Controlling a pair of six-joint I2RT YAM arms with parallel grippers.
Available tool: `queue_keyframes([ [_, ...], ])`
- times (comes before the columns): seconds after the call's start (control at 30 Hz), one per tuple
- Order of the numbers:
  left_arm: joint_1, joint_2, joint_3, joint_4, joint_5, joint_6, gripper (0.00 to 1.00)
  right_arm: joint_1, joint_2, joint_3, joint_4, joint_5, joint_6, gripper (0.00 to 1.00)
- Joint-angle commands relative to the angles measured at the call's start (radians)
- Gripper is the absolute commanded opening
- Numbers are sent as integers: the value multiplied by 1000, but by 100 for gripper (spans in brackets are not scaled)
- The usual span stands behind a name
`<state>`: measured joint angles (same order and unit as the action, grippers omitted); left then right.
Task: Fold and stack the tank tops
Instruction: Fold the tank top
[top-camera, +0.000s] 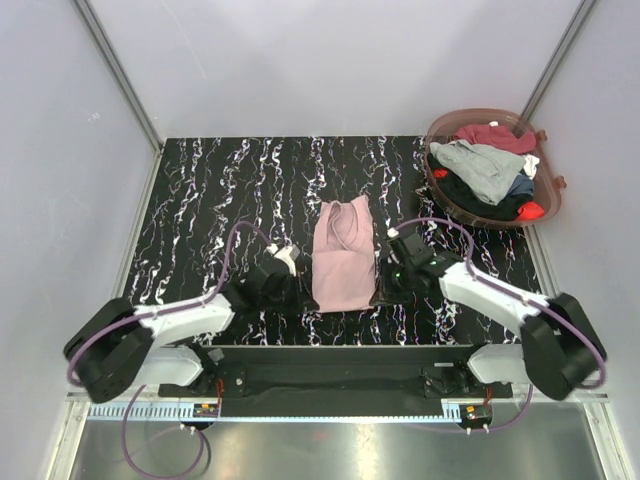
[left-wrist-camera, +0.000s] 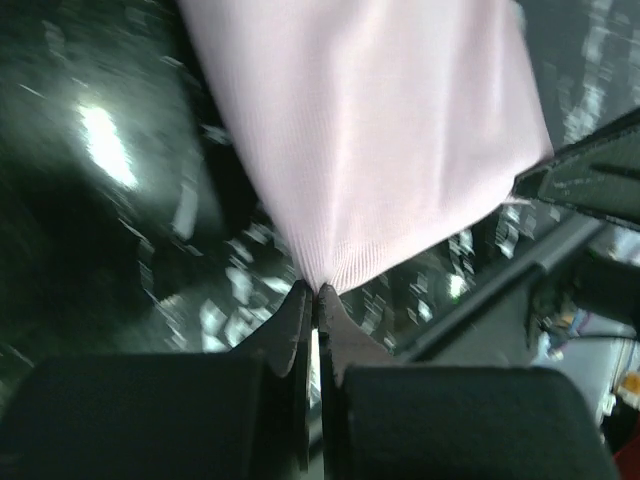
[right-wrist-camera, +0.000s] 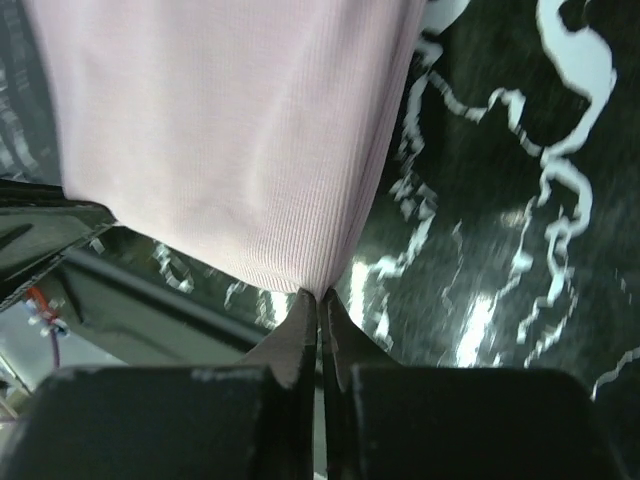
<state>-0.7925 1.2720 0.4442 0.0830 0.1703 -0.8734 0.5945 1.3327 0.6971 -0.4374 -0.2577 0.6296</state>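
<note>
A dusty pink tank top (top-camera: 343, 255) lies lengthwise on the black marbled table (top-camera: 220, 190), straps at the far end. My left gripper (top-camera: 302, 272) is shut on its near left hem corner; the left wrist view has the pink cloth (left-wrist-camera: 380, 130) pinched at the tips of the left gripper (left-wrist-camera: 318, 292). My right gripper (top-camera: 384, 270) is shut on the near right hem corner, and in the right wrist view the pink fabric (right-wrist-camera: 230, 140) runs into the tips of the right gripper (right-wrist-camera: 321, 294). More tank tops, grey (top-camera: 483, 167), maroon (top-camera: 497, 136), black and red, sit heaped in the basket.
A round brownish translucent basket (top-camera: 553, 195) stands at the table's far right corner. Grey walls enclose the table on the left, back and right. The arms' base rail (top-camera: 340, 375) runs along the near edge.
</note>
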Motion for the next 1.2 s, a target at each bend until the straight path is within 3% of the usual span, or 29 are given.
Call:
queue_keyframes([
  [0.0, -59, -149, -16, -75, -86, -47, 0, 19, -136, 7, -150, -29, 10, 0],
  [0.27, -189, -381, 1, -241, -153, -153, 0, 22, -372, 53, -333, -29, 18, 2],
  [0.57, -313, -376, 96, -304, -219, -207, 0, 22, -434, 107, -385, 34, 35, 0],
  [0.83, -309, -290, 204, -333, -236, -174, 2, 21, -337, 200, -371, 192, -2, 0],
  [1.17, -142, -224, 281, -336, -131, -99, 1, -10, -165, 318, -297, 252, -56, 0],
])
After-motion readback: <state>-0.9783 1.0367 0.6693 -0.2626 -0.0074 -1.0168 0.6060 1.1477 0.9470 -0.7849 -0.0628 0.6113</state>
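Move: Both hands already pinch the tank top by its near corners, about 3 cm above the table. Its strap end lies some 21 cm ahead and 6 cm to the right of the left hand, and about 20 cm ahead and 7 cm to the left of the right hand. The upper layer's far edge crosses about 11 cm ahead of the left hand, 6 cm to the right; the table's near edge is roughly 8 cm straight behind that hand. Still pinching the two near corners with shut fingers, both hands lift them together, about 10 cm in all, first pulling back towards the base (left some 7 cm, right 5), then swinging forward again towards the straps while still high. Both drift a little to the right, and the right fingers tip up about 10 degrees. ##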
